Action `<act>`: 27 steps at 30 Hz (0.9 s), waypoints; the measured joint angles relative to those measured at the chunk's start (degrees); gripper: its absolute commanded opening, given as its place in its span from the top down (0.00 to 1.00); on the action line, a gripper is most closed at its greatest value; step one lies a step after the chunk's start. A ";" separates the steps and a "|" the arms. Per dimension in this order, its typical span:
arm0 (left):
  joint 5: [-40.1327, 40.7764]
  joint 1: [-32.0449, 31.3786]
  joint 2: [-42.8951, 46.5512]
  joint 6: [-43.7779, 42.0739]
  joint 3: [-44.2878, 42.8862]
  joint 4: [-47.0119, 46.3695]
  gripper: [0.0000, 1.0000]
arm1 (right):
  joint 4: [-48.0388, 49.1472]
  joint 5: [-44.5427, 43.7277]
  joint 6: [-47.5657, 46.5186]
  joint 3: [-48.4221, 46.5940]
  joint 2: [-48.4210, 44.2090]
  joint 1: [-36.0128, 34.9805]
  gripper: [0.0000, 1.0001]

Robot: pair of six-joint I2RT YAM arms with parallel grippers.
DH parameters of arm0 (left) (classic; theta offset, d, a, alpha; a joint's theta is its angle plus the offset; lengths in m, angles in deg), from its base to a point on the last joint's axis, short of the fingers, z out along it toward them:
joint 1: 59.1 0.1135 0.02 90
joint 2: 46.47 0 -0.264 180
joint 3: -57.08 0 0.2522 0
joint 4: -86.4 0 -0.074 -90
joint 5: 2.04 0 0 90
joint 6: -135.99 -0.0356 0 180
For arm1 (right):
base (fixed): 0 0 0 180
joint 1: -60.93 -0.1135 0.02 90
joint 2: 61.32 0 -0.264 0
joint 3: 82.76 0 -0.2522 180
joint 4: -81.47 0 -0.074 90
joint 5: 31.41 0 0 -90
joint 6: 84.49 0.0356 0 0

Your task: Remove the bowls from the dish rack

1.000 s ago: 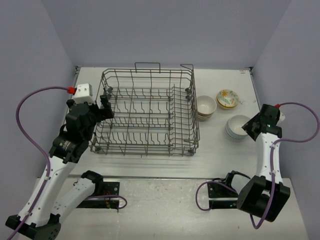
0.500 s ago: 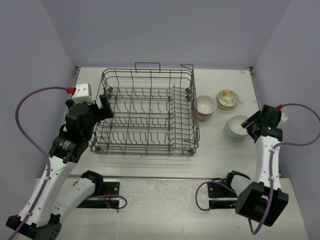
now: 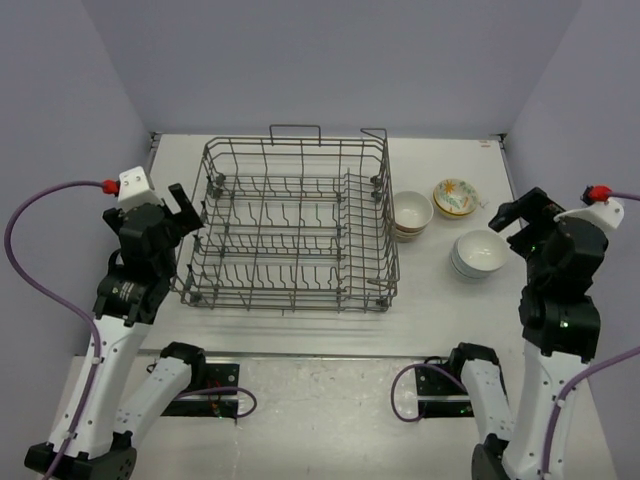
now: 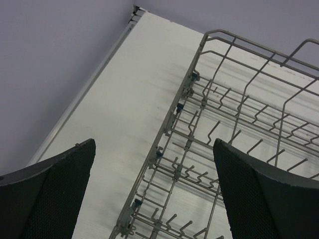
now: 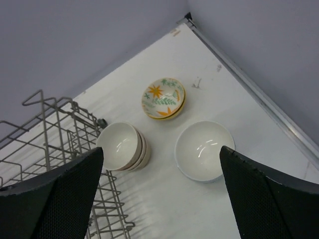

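The grey wire dish rack (image 3: 385,232) stands mid-table with no bowl showing in it; its left side shows in the left wrist view (image 4: 175,110). Three stacks of bowls sit to its right. These are tan-brown bowls with cream insides (image 3: 411,213) (image 5: 122,147), yellow-floral bowls (image 3: 455,196) (image 5: 163,97), and white bowls (image 3: 477,253) (image 5: 204,149). My left gripper (image 3: 185,208) (image 4: 154,164) is open and empty, raised over the rack's left edge. My right gripper (image 3: 510,213) (image 5: 160,149) is open and empty, held high above the bowls.
Purple walls close in the table on the left, back and right. The rack's loop handles (image 3: 296,129) stick up at the back. The white table's right rear corner (image 5: 187,20) lies just beyond the floral bowls.
Both arms have risen and drawn back. The right gripper lifted away from the white bowls. The left gripper moved left, off the rack's left wall. The bowls and rack have not moved.
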 measured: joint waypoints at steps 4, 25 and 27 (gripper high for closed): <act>1.86 0.04 0.39 0.00 -0.13 0.79 0.00 | -3.41 -1.97 -3.96 -8.83 -0.46 -6.10 0.01; 6.10 -1.16 21.88 0.00 8.96 3.30 0.00 | -11.23 -8.76 -11.10 0.74 -28.94 -30.80 0.01; 6.03 -1.16 20.72 0.20 9.66 3.72 0.00 | -11.21 -9.09 -11.08 1.79 -28.92 -30.80 0.01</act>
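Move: The white bowl stack just set down lies almost under the open right hand, about 4 cm ahead, 1 cm to its right and 25 cm below. The painted bowls stand some 17 cm ahead and 5 cm left of that hand; the beige bowl stack is roughly 13 cm ahead and 15 cm left, both about as low. From the left hand, the white bowl stack is about 68 cm to the right, level in reach and 22 cm below. Right hand, open, draws back 12 cm from above the white bowl stack, swinging left; left hand retreats 7 cm. ##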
